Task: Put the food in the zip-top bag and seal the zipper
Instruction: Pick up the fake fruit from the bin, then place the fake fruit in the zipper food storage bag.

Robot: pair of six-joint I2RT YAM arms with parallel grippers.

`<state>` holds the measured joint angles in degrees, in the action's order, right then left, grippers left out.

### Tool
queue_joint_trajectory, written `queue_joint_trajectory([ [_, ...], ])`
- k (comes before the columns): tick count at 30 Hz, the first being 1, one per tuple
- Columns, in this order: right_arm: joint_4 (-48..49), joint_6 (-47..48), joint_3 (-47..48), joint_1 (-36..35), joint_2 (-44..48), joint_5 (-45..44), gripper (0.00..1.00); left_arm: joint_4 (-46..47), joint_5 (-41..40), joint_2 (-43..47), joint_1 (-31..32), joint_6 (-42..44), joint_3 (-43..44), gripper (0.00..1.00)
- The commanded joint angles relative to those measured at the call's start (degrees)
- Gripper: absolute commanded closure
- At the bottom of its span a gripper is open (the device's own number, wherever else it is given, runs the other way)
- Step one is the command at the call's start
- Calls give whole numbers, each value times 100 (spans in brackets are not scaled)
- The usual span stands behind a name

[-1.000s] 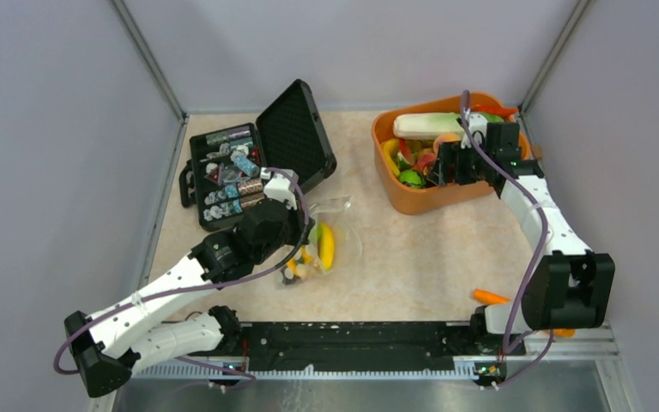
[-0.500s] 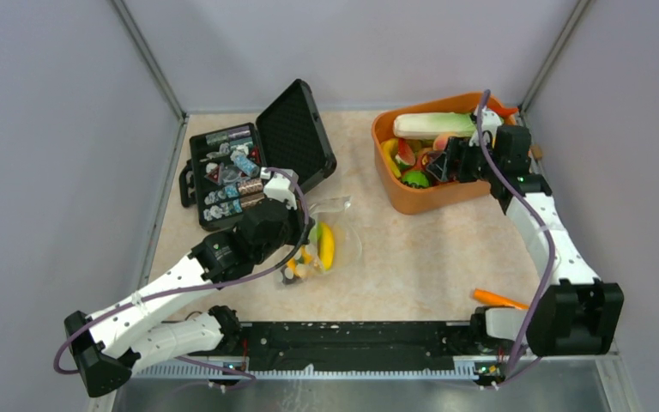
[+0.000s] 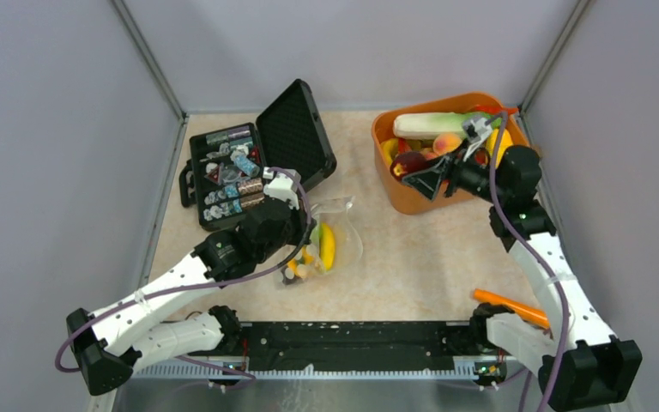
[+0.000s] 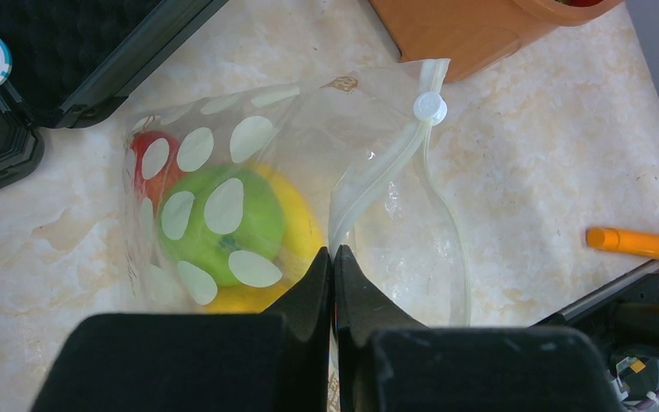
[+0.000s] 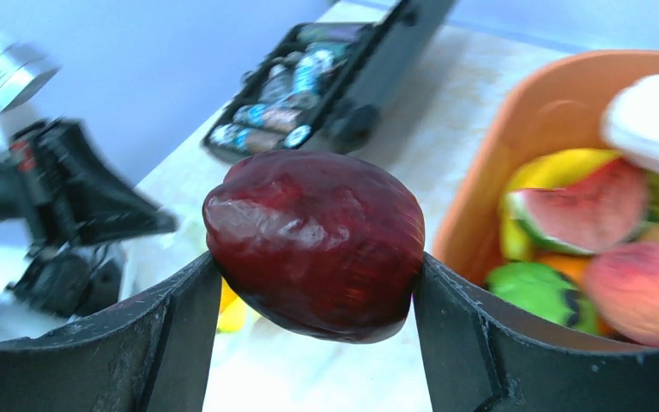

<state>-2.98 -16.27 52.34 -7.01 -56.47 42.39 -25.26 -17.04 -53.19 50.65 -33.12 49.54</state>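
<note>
The zip-top bag [image 4: 249, 154], clear with white dots, lies on the table holding food: a green apple [image 4: 223, 219], a yellow piece [image 3: 327, 245] and something red [image 4: 142, 163]. My left gripper [image 4: 334, 251] is shut on the bag's edge by the zipper [image 4: 395, 163], lifting the mouth open. My right gripper [image 5: 313, 262] is shut on a dark red glossy fruit [image 5: 313, 223]. It hangs over the left part of the orange tub [image 3: 420, 202], seen from above as the dark red fruit [image 3: 408, 162].
The tub holds more toy food: a watermelon slice [image 5: 588, 210], a peach [image 5: 643, 292], a green piece [image 5: 536, 287] and a long pale vegetable [image 3: 429, 124]. An open black case [image 3: 253, 159] stands at the back left. An orange carrot-like piece [image 3: 508, 305] lies near the right arm's base.
My right gripper rose out of the tub with the dark red fruit and swung left toward the tub's left wall. The left gripper and the bag have not moved.
</note>
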Motion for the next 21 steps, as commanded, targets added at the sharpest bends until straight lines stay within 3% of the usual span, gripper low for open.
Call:
queue_joint_trajectory([
  [1,436,14,-440,-678,270,672,55,247,53,-15,-3,-79,69,100],
  [7,351,281,-851,-2358,287,92,55,318,89,39,-3,-90,80,100],
  [13,1322,-280,-1135,-3332,-136,-381,55,299,100,-29,-3,-70,131,100],
  [21,383,494,-356,-4472,-1313,-1811,54,281,57,101,-3,-88,63,100],
])
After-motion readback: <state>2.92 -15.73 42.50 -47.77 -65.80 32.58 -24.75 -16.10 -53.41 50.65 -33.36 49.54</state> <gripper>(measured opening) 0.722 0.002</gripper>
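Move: The right gripper, already holding the dark red fruit, is above the near-left part of the orange bin, whose middle lies roughly 9 cm ahead, 9 cm right and 17 cm below. The bag's open mouth is some 9 cm back, 17 cm left and 14 cm down from this gripper; the banana in the bag lies about 2 cm farther left and 5 cm lower than the mouth. From the left gripper, the mouth is about 1 cm ahead, 5 cm right and 4 cm below. Swing the right gripper left and back off the bin to the bag's mouth, about 16 cm left and 14 cm back, sinking some 11 cm with the steepest drop at the end. Turn it about 30 degrees counter-clockwise on the way, fingers keeping their grip on the fruit. Keep the left gripper shut and still on the bag's rim. ##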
